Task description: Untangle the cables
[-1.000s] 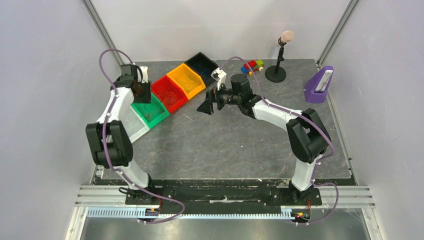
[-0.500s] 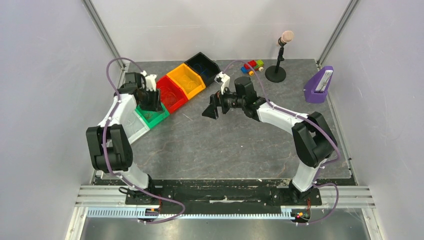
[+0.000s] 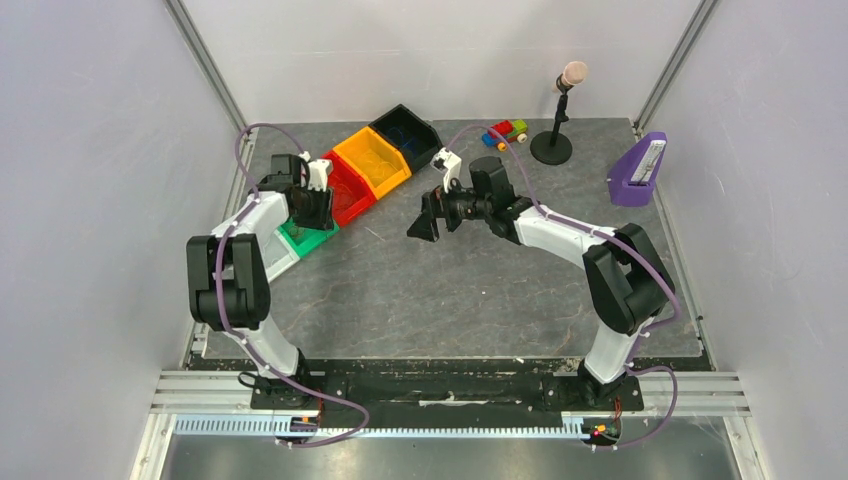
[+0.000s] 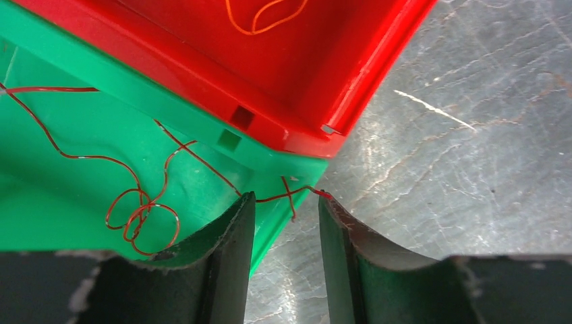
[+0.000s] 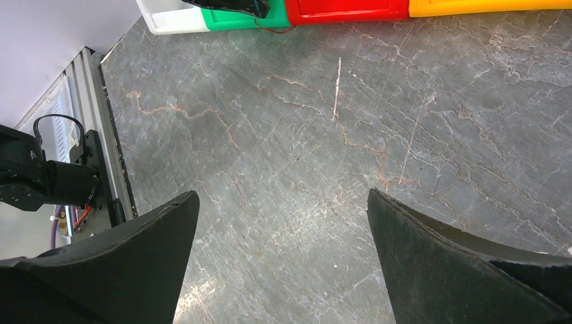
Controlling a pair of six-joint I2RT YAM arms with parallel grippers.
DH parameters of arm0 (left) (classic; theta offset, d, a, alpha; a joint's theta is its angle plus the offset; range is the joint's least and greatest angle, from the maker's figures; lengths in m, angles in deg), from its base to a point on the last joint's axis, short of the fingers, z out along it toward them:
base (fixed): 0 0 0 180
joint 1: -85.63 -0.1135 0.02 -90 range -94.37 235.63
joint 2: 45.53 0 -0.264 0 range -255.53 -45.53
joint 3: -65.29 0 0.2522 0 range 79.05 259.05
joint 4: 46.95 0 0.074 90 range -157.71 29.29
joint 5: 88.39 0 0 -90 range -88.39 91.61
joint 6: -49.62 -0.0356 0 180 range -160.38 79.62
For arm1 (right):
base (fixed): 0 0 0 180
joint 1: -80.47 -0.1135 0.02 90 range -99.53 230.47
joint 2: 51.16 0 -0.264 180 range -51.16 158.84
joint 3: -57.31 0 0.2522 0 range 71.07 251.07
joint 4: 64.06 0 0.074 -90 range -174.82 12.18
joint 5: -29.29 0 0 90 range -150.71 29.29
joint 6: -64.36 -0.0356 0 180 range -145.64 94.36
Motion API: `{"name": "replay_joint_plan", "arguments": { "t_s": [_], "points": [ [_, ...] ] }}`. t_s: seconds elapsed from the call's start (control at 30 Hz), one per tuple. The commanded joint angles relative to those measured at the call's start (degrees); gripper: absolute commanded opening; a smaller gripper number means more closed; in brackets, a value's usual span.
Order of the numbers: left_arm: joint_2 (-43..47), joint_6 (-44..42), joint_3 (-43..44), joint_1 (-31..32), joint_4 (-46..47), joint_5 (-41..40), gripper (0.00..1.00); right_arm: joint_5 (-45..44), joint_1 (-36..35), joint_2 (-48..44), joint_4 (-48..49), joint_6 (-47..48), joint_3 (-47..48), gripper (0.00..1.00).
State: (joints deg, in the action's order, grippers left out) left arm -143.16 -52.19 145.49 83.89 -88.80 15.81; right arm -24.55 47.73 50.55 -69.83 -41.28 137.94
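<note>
A thin red cable (image 4: 138,209) lies curled in the green bin (image 4: 81,135), and its free end hangs over the bin's corner. That end runs across the tips of my left gripper (image 4: 283,197) and touches the right fingertip (image 4: 328,202). The jaws stand partly apart with the red cable and the green bin's corner between them. An orange cable (image 4: 263,17) lies in the red bin (image 4: 283,88). From above, the left gripper (image 3: 312,205) hovers over the green bin's (image 3: 305,237) near corner. My right gripper (image 3: 420,222) hangs wide open over bare table (image 5: 297,135), nothing between its fingers.
A row of bins runs diagonally at the back left: white (image 3: 270,255), green, red (image 3: 345,195), yellow (image 3: 372,160) and black (image 3: 405,130). A toy of coloured blocks (image 3: 505,131), a microphone stand (image 3: 552,148) and a purple holder (image 3: 637,170) stand at the back right.
My left gripper has swung right and nearer, from over the green bin to its corner beside the red bin. The right gripper drifted slightly right and stayed open.
</note>
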Motion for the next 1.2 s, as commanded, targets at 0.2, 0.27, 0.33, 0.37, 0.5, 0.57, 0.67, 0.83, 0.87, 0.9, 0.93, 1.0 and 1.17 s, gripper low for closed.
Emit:
{"name": "replay_joint_plan", "arguments": {
  "t_s": [0.2, 0.27, 0.33, 0.37, 0.5, 0.57, 0.67, 0.83, 0.87, 0.9, 0.93, 1.0, 1.17],
  "points": [
    [-1.78, -4.0, 0.54, 0.88, 4.78, -3.63, 0.28, 0.55, 0.79, -0.37, 0.58, -0.55, -0.08, 0.98],
    [-1.47, -4.09, 0.49, 0.86, 4.85, -3.63, 0.2, 0.58, 0.84, -0.46, 0.54, -0.54, -0.14, 0.98],
    [-1.2, -4.22, 0.54, 0.84, 4.43, -3.64, 0.13, 0.58, 0.83, -0.55, 0.51, -0.45, -0.25, 0.98],
    [-1.21, -4.29, 0.67, 0.84, 4.1, -3.64, 0.1, 0.58, 0.9, -0.55, 0.44, -0.53, -0.23, 0.98],
    [-0.52, -4.84, 1.92, 0.72, 1.91, -3.76, 0.02, 0.66, 0.93, -0.58, 0.23, -0.48, -0.29, 0.98],
    [0.15, -5.3, 2.62, 0.66, 0.92, -3.66, 0.02, 0.73, 1.0, -0.63, 0.14, -0.36, -0.32, 0.98],
    [0.81, -5.91, 3.71, 0.09, -0.26, -3.27, 0.02, 0.88, 1.0, -0.64, -0.07, -0.21, -0.32, 0.98],
    [0.58, -7.29, 5.84, -2.35, -0.56, -3.5, 0.02, 1.02, 1.02, -0.73, -0.19, -0.22, -0.4, 0.98],
    [0.35, -7.44, 6.34, -3.04, -0.6, -3.38, 0.02, 1.02, 1.01, -0.72, -0.25, -0.19, -0.45, 0.98],
    [0.11, -7.8, 7.08, -3.53, -0.56, -2.94, 0.02, 1.03, 1.0, -0.81, -0.25, -0.14, -0.57, 0.98],
    [-0.14, -7.97, 7.75, -4.21, -0.61, -2.28, 0.02, 1.09, 1.0, -0.83, -0.35, -0.17, -0.6, 0.98],
    [-0.99, -7.97, 9.36, -5.16, -0.64, -0.79, 0.02, 1.1, 1.0, -0.93, -0.56, -0.06, -0.69, 0.98],
    [-4.55, -9.71, 11.64, -6.42, 0.59, -1.37, 0.02, 1.11, 1.1, -0.9, -0.91, 0.17, -0.91, 0.98]
  ]
}}
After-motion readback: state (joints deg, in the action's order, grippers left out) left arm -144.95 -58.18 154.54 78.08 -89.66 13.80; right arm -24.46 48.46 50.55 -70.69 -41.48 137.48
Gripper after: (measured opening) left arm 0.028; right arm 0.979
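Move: Red cable: the end sticking out over the green bin's right corner runs between the left hand's open fingertips, about 1 cm ahead and 1 cm below. The green bin's middle is roughly 5 cm left, 2 cm ahead and 3 cm below; the red bin's is about 8 cm ahead, 3 cm right. The white bin lies some 13 cm left, 3 cm back. From the right hand that cable end is about 20 cm left, 3 cm ahead, 8 cm lower. Sinking barely a centimetre and easing slightly forward, the left hand shuts its half-open fingers on the red cable by the green bin's corner and pinches it. After a short hold it carries the cable left, forward and up, about 5 cm left and 4 cm each of the others, over the green bin, the fingers tilting a little. ##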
